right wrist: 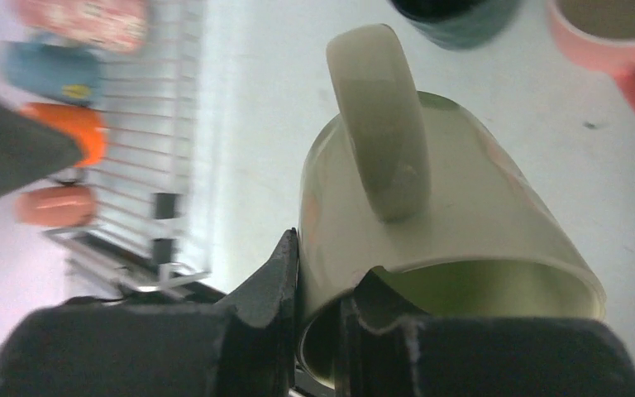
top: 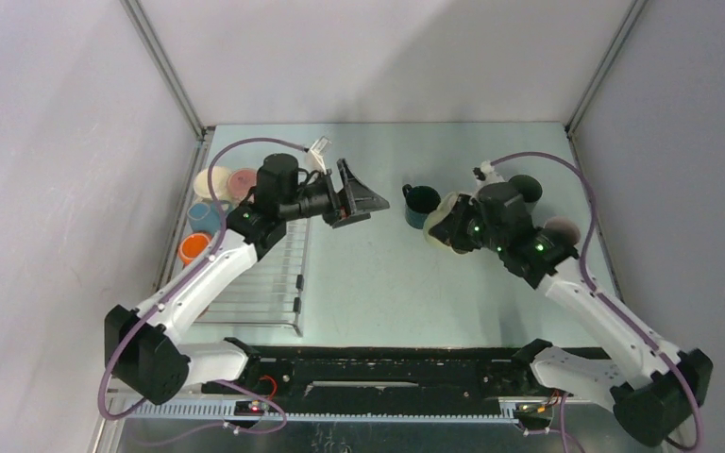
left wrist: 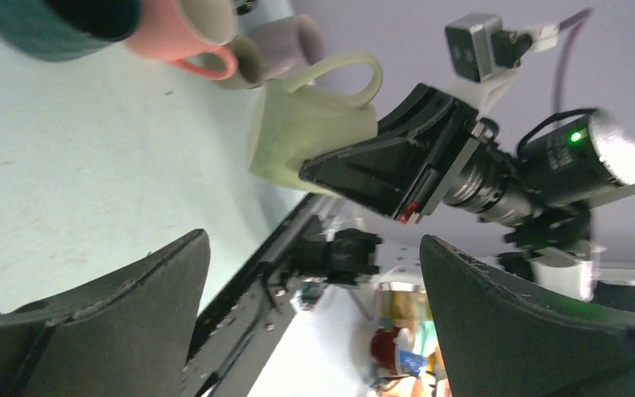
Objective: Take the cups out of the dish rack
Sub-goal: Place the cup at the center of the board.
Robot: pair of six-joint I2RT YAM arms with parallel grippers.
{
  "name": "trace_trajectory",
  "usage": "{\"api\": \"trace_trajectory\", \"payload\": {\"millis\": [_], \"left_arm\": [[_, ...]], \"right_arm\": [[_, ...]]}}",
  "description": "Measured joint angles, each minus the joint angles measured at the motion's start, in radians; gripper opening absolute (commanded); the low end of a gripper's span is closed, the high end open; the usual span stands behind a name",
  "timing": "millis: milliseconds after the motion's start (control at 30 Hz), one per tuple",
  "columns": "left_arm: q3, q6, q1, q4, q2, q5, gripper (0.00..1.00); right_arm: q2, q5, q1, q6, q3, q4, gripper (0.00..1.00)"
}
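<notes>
My right gripper (right wrist: 318,281) is shut on the rim of a pale green cup (right wrist: 463,207), one finger outside the wall and one inside. The cup hangs tilted above the table, handle up. From above, this cup (top: 434,226) is just right of centre, under my right gripper (top: 458,226). My left gripper (top: 363,196) is open and holds nothing, pointing toward that cup (left wrist: 306,132) from the left. The wire dish rack (top: 264,283) lies at the left and holds a cream cup (top: 210,181), a pink one (top: 243,179), a light blue one (top: 203,217) and an orange one (top: 193,247).
On the table near the held cup stand a dark teal cup (top: 422,203), a dark cup (top: 527,187) and a mauve-pink cup (top: 562,229). Walls close in the table at back, left and right. The arms' bases run along the near edge.
</notes>
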Motion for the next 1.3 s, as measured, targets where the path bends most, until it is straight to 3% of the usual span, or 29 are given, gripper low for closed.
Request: {"api": "trace_trajectory", "payload": {"millis": [200, 433, 1033, 1300], "left_arm": [[0.031, 0.164, 0.0, -0.214, -0.029, -0.107, 1.0], [0.035, 0.27, 0.0, -0.317, -0.071, -0.169, 1.0], [0.036, 0.36, 0.0, -0.386, -0.072, -0.179, 1.0], [0.075, 0.364, 0.0, -0.397, -0.055, -0.178, 1.0]], "right_arm": [[0.185, 0.086, 0.006, -0.092, 0.04, -0.167, 0.0], [0.349, 0.105, 0.029, -0.196, 0.068, -0.249, 0.0], [0.631, 0.095, 0.039, -0.288, 0.173, -0.278, 0.0], [0.68, 0.105, 0.038, -0.298, 0.192, -0.291, 0.12]]}}
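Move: The right hand holds the light green cup by its wall. The open spot on the board lies almost straight below it, roughly 21 cm down, 1 cm ahead and 3 cm to the right. The teal cup stands about 14 cm ahead and 3 cm left of that hand, the pink cup 10 cm ahead and 8 cm right, both some 18 cm lower. From the left hand, the spot is about 21 cm right, 1 cm ahead and 28 cm below. Downward by about 18 cm, quick at first and then easing, the right hand lowers the light green cup towards the bare board on the near side of the teal and pink cups. Its wrist swings nearly 50 degrees until the fingers point almost straight down, still pinching the cup's wall. The empty left hand draws away, leftward and down, rolling slightly with its fingers wide open. ##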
